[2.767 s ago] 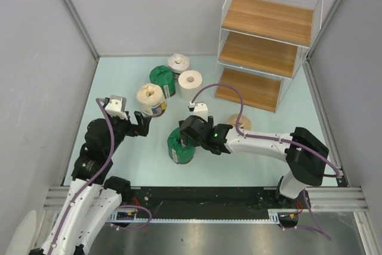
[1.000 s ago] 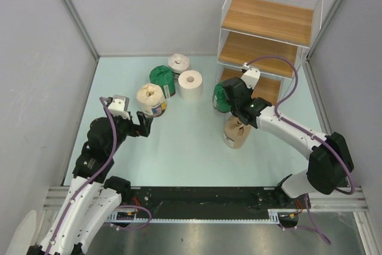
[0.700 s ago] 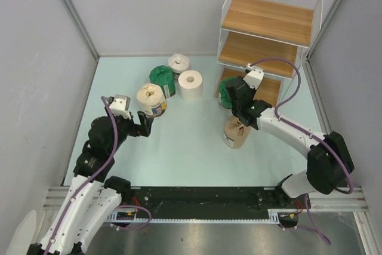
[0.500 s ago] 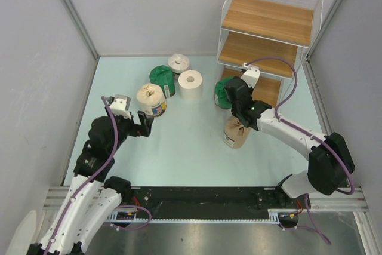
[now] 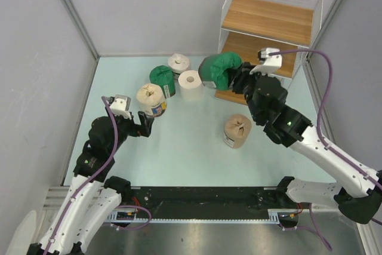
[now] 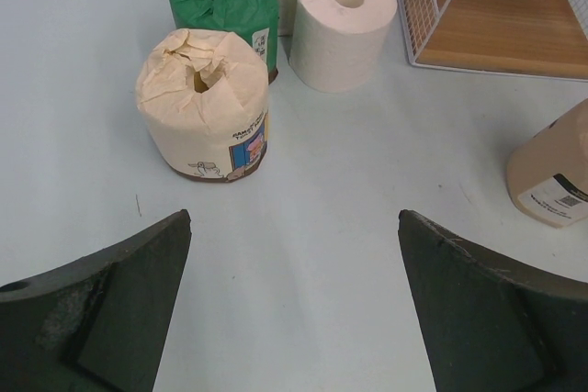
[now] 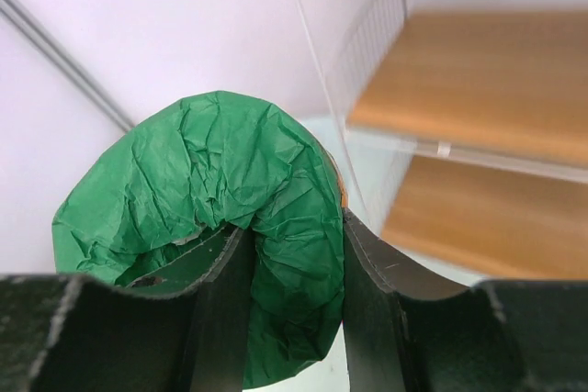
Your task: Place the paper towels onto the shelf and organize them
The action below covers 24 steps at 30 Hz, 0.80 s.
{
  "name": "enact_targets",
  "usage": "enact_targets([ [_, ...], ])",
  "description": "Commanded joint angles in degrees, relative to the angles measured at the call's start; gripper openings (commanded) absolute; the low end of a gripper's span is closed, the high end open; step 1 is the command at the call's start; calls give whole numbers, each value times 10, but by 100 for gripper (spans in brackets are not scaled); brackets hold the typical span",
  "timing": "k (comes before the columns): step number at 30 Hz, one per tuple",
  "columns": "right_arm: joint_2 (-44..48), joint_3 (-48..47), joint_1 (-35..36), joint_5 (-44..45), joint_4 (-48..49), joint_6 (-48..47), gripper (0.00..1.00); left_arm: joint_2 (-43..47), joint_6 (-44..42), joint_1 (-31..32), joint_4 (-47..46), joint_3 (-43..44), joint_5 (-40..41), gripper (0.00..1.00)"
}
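Observation:
A green-wrapped paper towel roll (image 5: 219, 68) (image 7: 220, 181) hangs in the air just left of the shelf (image 5: 268, 19), pinched through its wrap by my shut right gripper (image 5: 234, 77) (image 7: 294, 227). The shelf's wooden boards (image 7: 487, 71) are bare. On the table stand a second green roll (image 5: 161, 78), a white-wrapped labelled roll (image 5: 178, 62), a bare white roll (image 5: 190, 84), a cream roll (image 5: 151, 98) and a tan roll (image 5: 237, 131). My left gripper (image 5: 143, 122) (image 6: 294, 219) is open, just short of the cream roll (image 6: 207, 117), with nothing between its fingers.
The shelf stands in the far right corner against grey walls. In the left wrist view the green roll (image 6: 225, 2) and bare white roll (image 6: 344, 16) stand behind the cream one, the tan roll (image 6: 551, 176) at right, the shelf's bottom board (image 6: 501, 29) beyond.
My right arm has lifted the green roll from beside the shelf's bottom tier to higher up, in front of the shelf. The left arm has not moved.

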<state>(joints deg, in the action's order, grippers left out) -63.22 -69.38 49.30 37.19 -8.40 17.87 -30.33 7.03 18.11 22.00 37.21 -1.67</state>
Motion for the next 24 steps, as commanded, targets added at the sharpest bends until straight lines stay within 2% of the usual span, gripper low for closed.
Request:
enact_targets([
  [1,-4,-98,-3,20,39,-56,25,6,-2,5,-8,-4,2,100],
  [5,-43,-187,-25,25,36,-85,24,4,-2,6,-8,-4,-1,100],
  [8,-99,-284,-60,19,-7,-96,24,4,-2,7,-6,-3,-2,100],
  [17,-199,-504,-194,-71,-129,-61,24,1,-2,12,-7,-4,-9,100],
  [24,-248,-565,-268,-147,-188,-50,24,1,-2,21,-6,-4,-7,100],
])
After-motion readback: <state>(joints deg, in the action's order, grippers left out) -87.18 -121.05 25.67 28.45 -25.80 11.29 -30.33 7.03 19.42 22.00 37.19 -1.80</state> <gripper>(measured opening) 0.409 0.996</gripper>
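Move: The top shelf board, where the green roll held by the right hand is going, has its middle about 16 cm ahead of that hand, 12 cm to its right and 6 cm above it. The middle board lies under it, some 13 cm below the hand. The tan roll stands about 7 cm back, 5 cm right and 33 cm down. From the left hand the top board is roughly 22 cm ahead, 36 cm right and 22 cm up. Keeping the green roll pinched by its wrapped wall, the right hand first climbs fast beside the shelf, nearly straight up, then bends forward and to the right over the top board, some 17 cm up and about 10 cm each forward and right in all. On the way the fingers tip up roughly 10 degrees and swing about 15 degrees clockwise, the rise levelling off as the hand brings the roll in over the left part of the board, grip unchanged. ##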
